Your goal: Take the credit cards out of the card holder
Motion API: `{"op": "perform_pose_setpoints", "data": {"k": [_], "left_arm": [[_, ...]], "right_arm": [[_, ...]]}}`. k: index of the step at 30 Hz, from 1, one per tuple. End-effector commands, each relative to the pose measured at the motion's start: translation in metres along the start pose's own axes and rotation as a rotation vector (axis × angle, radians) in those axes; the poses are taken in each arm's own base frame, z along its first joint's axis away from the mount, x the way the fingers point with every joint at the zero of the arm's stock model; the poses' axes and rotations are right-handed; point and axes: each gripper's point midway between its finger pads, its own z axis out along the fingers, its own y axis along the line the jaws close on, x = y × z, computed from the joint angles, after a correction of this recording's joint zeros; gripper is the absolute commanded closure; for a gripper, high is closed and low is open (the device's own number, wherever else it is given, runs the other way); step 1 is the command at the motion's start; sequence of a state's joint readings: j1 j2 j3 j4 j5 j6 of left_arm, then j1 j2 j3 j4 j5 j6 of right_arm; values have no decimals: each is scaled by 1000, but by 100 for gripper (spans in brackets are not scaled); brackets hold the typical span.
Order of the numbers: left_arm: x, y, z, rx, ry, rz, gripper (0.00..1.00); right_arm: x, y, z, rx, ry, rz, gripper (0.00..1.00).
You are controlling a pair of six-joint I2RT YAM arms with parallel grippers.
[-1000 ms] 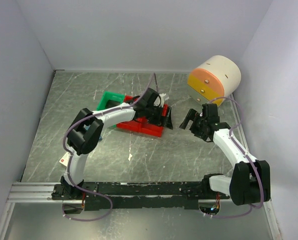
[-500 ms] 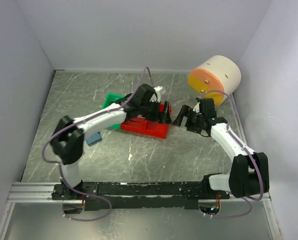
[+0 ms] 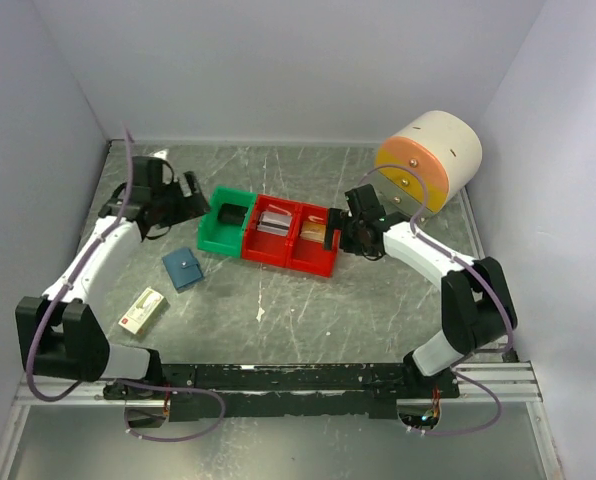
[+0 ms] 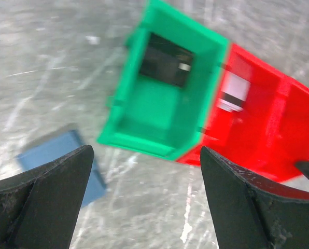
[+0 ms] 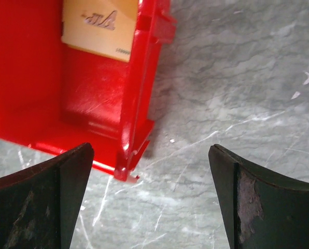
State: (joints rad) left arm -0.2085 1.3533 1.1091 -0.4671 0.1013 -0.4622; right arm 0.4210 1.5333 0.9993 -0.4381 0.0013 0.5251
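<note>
The card holder (image 3: 183, 268), a shut slate-blue wallet, lies flat on the table in front of the green bin (image 3: 210, 240); in the left wrist view the card holder (image 4: 53, 155) is blurred at the lower left. A dark grey credit card (image 3: 230, 213) (image 4: 165, 65) lies in the green bin. A pale card (image 3: 271, 222) (image 4: 232, 93) sits in the middle red bin and a tan card (image 5: 100, 26) in the right red bin (image 3: 323, 262). My left gripper (image 3: 196, 195) (image 4: 144, 153) hovers open, left of the green bin. My right gripper (image 3: 336, 232) (image 5: 150, 150) is open at the right red bin's end.
A cream-and-red small box (image 3: 141, 310) lies near the front left. A cream drum with an orange face (image 3: 428, 160) stands at the back right. Grey walls close in the table on three sides. The rail with the arm bases (image 3: 278, 378) runs along the near edge.
My left arm has swung from over the red bins out to the far left, uncovering the bins, the wallet and the small box. My right gripper has moved left to the red bin.
</note>
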Motion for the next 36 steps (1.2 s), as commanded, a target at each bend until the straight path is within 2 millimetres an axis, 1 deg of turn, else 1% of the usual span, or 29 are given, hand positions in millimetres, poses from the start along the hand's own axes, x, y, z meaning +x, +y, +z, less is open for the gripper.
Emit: {"op": "perform_pose_setpoints", "data": {"k": [1, 3, 4, 7, 10, 14, 19, 24, 26, 27, 29, 31, 34, 36], "left_arm": [[7, 51, 8, -51, 86, -57, 5], [8, 58, 18, -27, 117, -92, 5], [8, 56, 24, 3, 132, -98, 5], [15, 43, 38, 113, 179, -103, 5], [26, 28, 44, 228, 217, -121, 5], [44, 22, 48, 293, 259, -147, 5], [63, 14, 45, 350, 293, -167, 4], [73, 1, 44, 378, 327, -162, 5], [76, -4, 43, 370, 335, -144, 4], [76, -3, 42, 348, 329, -139, 5], [71, 9, 42, 256, 296, -138, 5], [65, 28, 39, 120, 253, -141, 4], [47, 66, 31, -124, 163, -158, 5], [36, 87, 25, -224, 118, -180, 5]], "right_arm": [[-7, -21, 6, 144, -9, -29, 4], [-7, -27, 8, 179, -4, -42, 4], [-7, -31, 9, 199, -2, -49, 3], [-9, -43, 10, 254, 3, -89, 2], [-12, -48, 13, 270, 7, -118, 2], [-20, -55, 17, 267, 4, -139, 1], [-36, -63, 24, 238, 6, -163, 1], [-53, -70, 28, 219, -2, -166, 2], [-56, -71, 29, 215, 4, -164, 2], [-58, -70, 29, 210, 7, -166, 2], [-59, -66, 27, 191, 9, -170, 2], [-63, -59, 21, 158, -10, -173, 2], [-70, -48, 9, 106, -45, -181, 1], [-75, -43, 0, 85, -70, -178, 1]]}}
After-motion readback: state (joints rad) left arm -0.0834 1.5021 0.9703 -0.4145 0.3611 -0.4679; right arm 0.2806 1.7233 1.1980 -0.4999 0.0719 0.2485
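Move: The bin row lies askew, its green end farther out. From my right hand, the end red bin's middle is about 7 cm left, 2 cm back and 4 cm below, its outer wall between my open fingers; the other red bin is some 17 cm left, 1 cm ahead. From my left hand, the green bin is roughly 6 cm right, 1 cm back and 14 cm below; the blue card holder is 5 cm left, 14 cm back and 17 cm below. With my open right fingers astride the end wall, I draw that end of the bin row about 6 cm forward and as far right, sinking slightly and straightening the hand's leftward lean. My open left hand swings left, drops some 9 cm while tipping further down, sweeps back right beside the green bin, then eases off left. ##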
